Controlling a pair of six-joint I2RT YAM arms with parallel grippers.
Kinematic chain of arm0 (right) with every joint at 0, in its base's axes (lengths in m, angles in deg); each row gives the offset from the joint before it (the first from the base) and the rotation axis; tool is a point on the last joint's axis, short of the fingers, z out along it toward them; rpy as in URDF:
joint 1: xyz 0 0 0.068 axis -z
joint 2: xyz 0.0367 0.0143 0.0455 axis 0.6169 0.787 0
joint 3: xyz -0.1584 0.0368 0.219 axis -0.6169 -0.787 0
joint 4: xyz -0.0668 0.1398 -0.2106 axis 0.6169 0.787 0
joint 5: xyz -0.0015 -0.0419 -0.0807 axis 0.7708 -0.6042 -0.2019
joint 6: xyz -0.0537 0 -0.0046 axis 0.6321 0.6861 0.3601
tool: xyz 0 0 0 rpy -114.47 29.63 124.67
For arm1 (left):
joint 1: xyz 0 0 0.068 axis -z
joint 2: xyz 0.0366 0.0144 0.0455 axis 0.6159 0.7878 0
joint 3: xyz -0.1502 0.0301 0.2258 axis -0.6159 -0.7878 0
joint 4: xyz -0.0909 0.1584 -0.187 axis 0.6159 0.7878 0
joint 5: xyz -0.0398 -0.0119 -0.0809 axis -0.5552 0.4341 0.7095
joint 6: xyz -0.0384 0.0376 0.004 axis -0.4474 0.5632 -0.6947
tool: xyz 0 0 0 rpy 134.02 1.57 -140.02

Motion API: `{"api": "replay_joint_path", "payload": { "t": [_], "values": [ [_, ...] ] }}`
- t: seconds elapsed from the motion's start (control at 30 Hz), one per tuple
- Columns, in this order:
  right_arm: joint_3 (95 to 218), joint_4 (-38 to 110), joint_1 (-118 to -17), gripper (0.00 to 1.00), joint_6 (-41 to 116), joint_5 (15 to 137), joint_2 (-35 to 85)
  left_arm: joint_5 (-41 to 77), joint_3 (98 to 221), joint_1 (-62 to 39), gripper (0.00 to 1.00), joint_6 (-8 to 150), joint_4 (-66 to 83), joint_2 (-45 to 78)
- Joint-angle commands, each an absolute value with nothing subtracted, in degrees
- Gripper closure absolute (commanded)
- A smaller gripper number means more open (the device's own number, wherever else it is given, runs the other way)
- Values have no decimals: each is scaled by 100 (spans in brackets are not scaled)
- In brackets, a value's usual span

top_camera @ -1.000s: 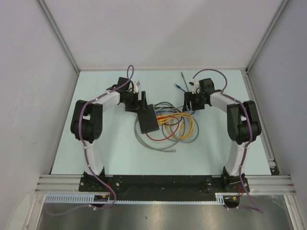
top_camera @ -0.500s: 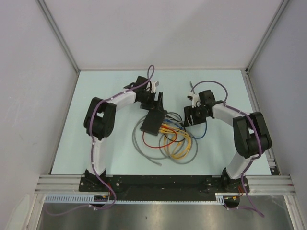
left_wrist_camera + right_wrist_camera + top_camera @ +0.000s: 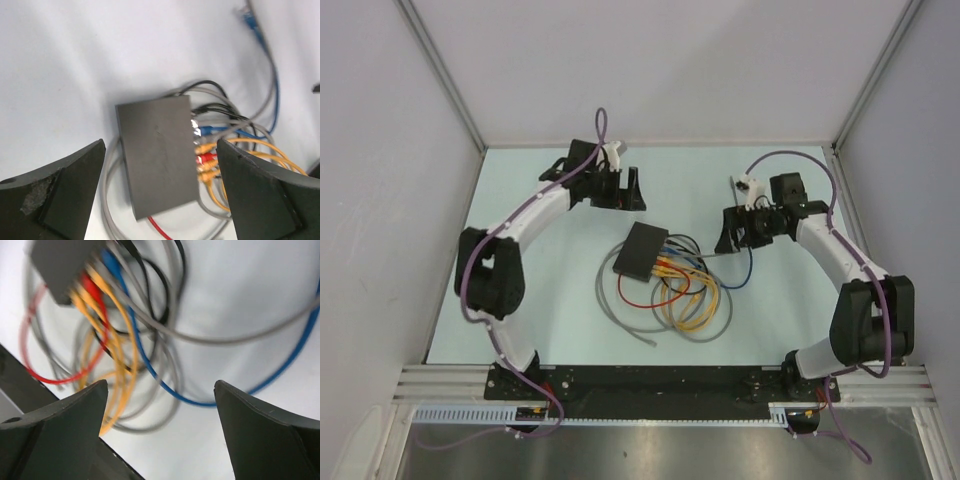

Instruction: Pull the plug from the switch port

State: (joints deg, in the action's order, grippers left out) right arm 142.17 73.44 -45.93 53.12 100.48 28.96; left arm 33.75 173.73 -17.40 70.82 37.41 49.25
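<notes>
The switch (image 3: pixel 642 250) is a flat black box lying mid-table, with its socket edge facing right. Red, orange and blue plugs (image 3: pixel 205 150) sit in its sockets, and their cables (image 3: pixel 690 295) coil to the right and front. My left gripper (image 3: pixel 625 190) hovers behind and left of the switch, open; in the left wrist view its gripper (image 3: pixel 161 145) frames the switch (image 3: pixel 157 155) without touching it. My right gripper (image 3: pixel 730 232) is open to the right of the cables; in its own view the gripper (image 3: pixel 161 385) holds nothing, with a blue cable (image 3: pixel 145 350) below it.
A loose blue plug (image 3: pixel 246 17) on a blue cable lies on the table beyond the switch. Grey walls enclose the table on three sides. A black rail (image 3: pixel 660 380) with both arm bases runs along the near edge.
The left arm has drawn back and to the left, away from the switch. The right gripper has moved right and opened wider. The switch shifted right earlier and now lies still.
</notes>
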Motion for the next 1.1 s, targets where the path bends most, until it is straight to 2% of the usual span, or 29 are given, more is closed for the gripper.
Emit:
{"api": "replay_joint_path", "payload": {
  "t": [0.0, 0.07, 0.17, 0.2, 0.23, 0.27, 0.5, 0.83, 1.07],
  "values": [
    [14927, 6594, -4688, 8, 4724, 10789, 2891, 3533, 16661, -1719, 7, 7172, 3541, 4046],
    [15139, 6163, -4836, 12, 4476, 10772, 3154, 3630, 16448, -1719, 13, 7224, 3549, 3932],
    [15500, 5951, -5179, 16, 4667, 10221, 3594, 3806, 16157, -1719, 44, 7286, 3506, 3914],
    [15587, 5951, -5380, 17, 4791, 10218, 3821, 3876, 16070, -1719, 79, 7286, 3462, 3931],
    [15788, 5985, -5461, 19, 4879, 10261, 3945, 3877, 16060, -1719, 96, 7269, 3479, 3983],
    [15860, 5986, -5488, 21, 4880, 10523, 4103, 3886, 16052, -1719, 100, 7260, 3488, 4036],
    [15975, 5178, -5023, 31, 3835, 11703, 5088, 3737, 15752, -1561, 100, 7549, 3259, 4230],
    [16247, 5668, -5101, 38, 4255, 12511, 5774, 3104, 15990, -1403, 100, 7875, 3576, 4783],
    [16353, 5555, -5171, 40, 4221, 12556, 6205, 3033, 16104, -1385, 100, 7822, 3725, 5109]
  ]
}}
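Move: The switch lies under the left hand, its middle about 6 cm back, 2 cm to the right and 10 cm below; the plugs at the far end of its port side are some 4 cm back, 11 cm right and 10 cm below. From the right hand those plugs lie roughly 7 cm ahead, 15 cm left and 9 cm below, with the switch's middle about 5 cm ahead and 24 cm left. The yellow cable loops lie some 11 cm back and 9 cm left of the right hand. Back about 7 cm and down onto the switch goes the left hand, after a short 3 cm rise, its wide-open fingers shutting empty on the way so the closed tips come to rest on the casing's top, left of its middle. The right hand arcs forward and left, up and then down, towards the far plugs, its left side rolling up some 25 degrees and its fingers partly closing. ##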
